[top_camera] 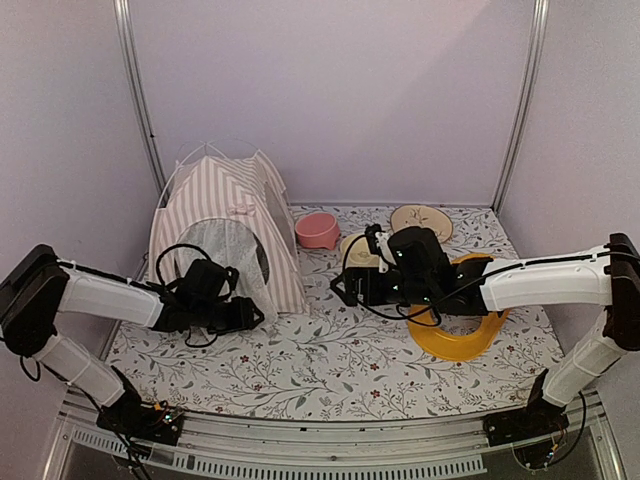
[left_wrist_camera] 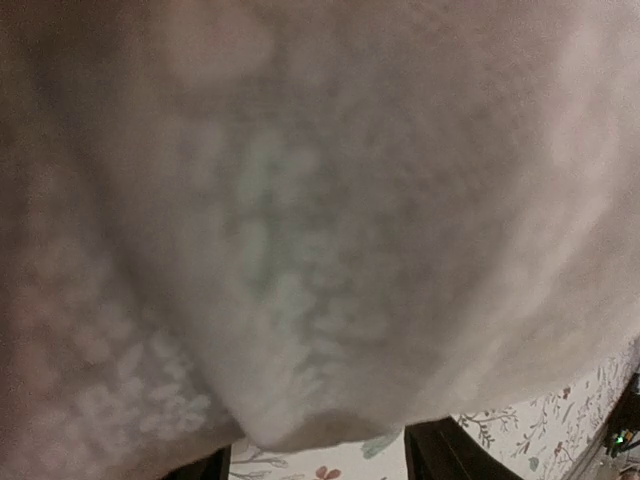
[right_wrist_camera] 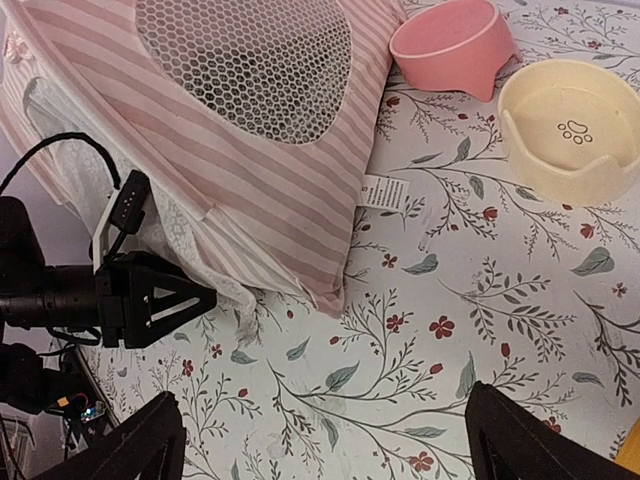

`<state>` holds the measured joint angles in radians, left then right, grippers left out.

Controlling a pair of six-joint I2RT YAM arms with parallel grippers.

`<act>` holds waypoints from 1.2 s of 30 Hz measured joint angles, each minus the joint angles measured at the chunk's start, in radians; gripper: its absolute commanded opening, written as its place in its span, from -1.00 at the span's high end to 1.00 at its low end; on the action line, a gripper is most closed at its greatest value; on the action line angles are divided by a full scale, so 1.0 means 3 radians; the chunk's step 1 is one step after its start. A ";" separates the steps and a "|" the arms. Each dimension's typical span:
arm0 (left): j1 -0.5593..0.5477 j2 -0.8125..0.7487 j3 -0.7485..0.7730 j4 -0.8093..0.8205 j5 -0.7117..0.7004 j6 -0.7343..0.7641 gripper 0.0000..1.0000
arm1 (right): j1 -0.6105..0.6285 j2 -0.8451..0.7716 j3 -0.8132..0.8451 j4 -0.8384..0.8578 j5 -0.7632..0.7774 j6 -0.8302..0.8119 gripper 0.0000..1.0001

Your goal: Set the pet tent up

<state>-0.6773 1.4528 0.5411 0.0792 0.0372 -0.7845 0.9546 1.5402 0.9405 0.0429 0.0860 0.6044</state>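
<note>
The pet tent stands upright at the back left, pink-and-white striped, with thin white poles crossing above its peak. Its round mesh window and striped side wall fill the upper left of the right wrist view. My left gripper sits low at the tent's front opening. The white sheer door flap hangs over the left wrist view, its hem dropping between the parted fingers. My right gripper hovers open just right of the tent's front corner, with only tablecloth between its fingers.
A pink bowl and a cream paw-print bowl sit right of the tent. A cream plate lies behind them, and a yellow ring lies under my right arm. A floral cloth covers the table.
</note>
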 measured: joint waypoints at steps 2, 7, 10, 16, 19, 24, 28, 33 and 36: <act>0.0149 0.0058 -0.0005 0.0020 0.0015 0.0069 -0.17 | 0.0000 0.0000 -0.0001 -0.0006 -0.0022 0.0001 -0.98; 0.0455 0.0137 -0.0003 0.0057 0.0079 0.0264 -0.17 | 0.0000 0.0000 -0.0001 -0.0050 -0.0055 0.0003 -0.98; 0.0662 0.0183 0.0010 0.0071 0.0128 0.0362 -0.16 | 0.0000 0.0000 -0.0001 -0.0067 -0.0057 0.0003 -0.98; 0.0964 0.0361 0.0187 0.0069 0.0202 0.0537 -0.15 | 0.0000 -0.0003 -0.0001 -0.0094 -0.0055 0.0003 -0.98; 0.1085 0.0491 0.0338 0.0047 0.0226 0.0608 -0.15 | 0.0000 -0.0018 -0.0001 -0.0121 -0.0050 0.0001 -0.98; 0.1308 0.0563 0.0476 0.0017 0.0229 0.0687 -0.14 | -0.0001 -0.0132 -0.0010 -0.0155 -0.0014 0.0000 -0.98; 0.1478 0.0567 0.0521 -0.0013 0.0231 0.0725 -0.14 | -0.0006 -0.0240 -0.0056 -0.0170 0.0036 -0.0005 -0.98; 0.1548 0.0559 0.0581 -0.0107 0.0278 0.0785 -0.15 | -0.0031 -0.0304 -0.0067 -0.0253 0.0075 -0.0014 -0.98; 0.1546 0.0437 0.0558 -0.0172 0.0317 0.0810 -0.22 | -0.0046 -0.0359 -0.0069 -0.0322 0.0156 -0.0023 -0.98</act>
<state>-0.2134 1.5841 0.7086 0.0277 0.1322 -0.5415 0.9409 1.4326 0.9199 -0.0536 0.1329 0.5976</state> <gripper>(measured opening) 0.578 0.989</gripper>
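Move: The pet tent stands right in front of the left hand, with the lace curtain already against it; the tent's middle is about 17 cm ahead, 10 cm to the left and some 13 cm above. The pink bowl sits roughly 25 cm ahead and 15 cm to the right, the cream bowl about 18 cm ahead and 26 cm to the right, both near hand height. From the right hand, the tent's middle is around 33 cm left, 17 cm ahead and about level. The pet tent is pushed low at its curtained front by the left hand, which travels close above the table, about 12 cm left and 10 cm forward, turning some 15 degrees counter-clockwise with its fingers staying half open, then stops and begins to rise. The right hand, wide open and touching nothing, rises a little and backs about 3 cm to the right, away from the tent. ##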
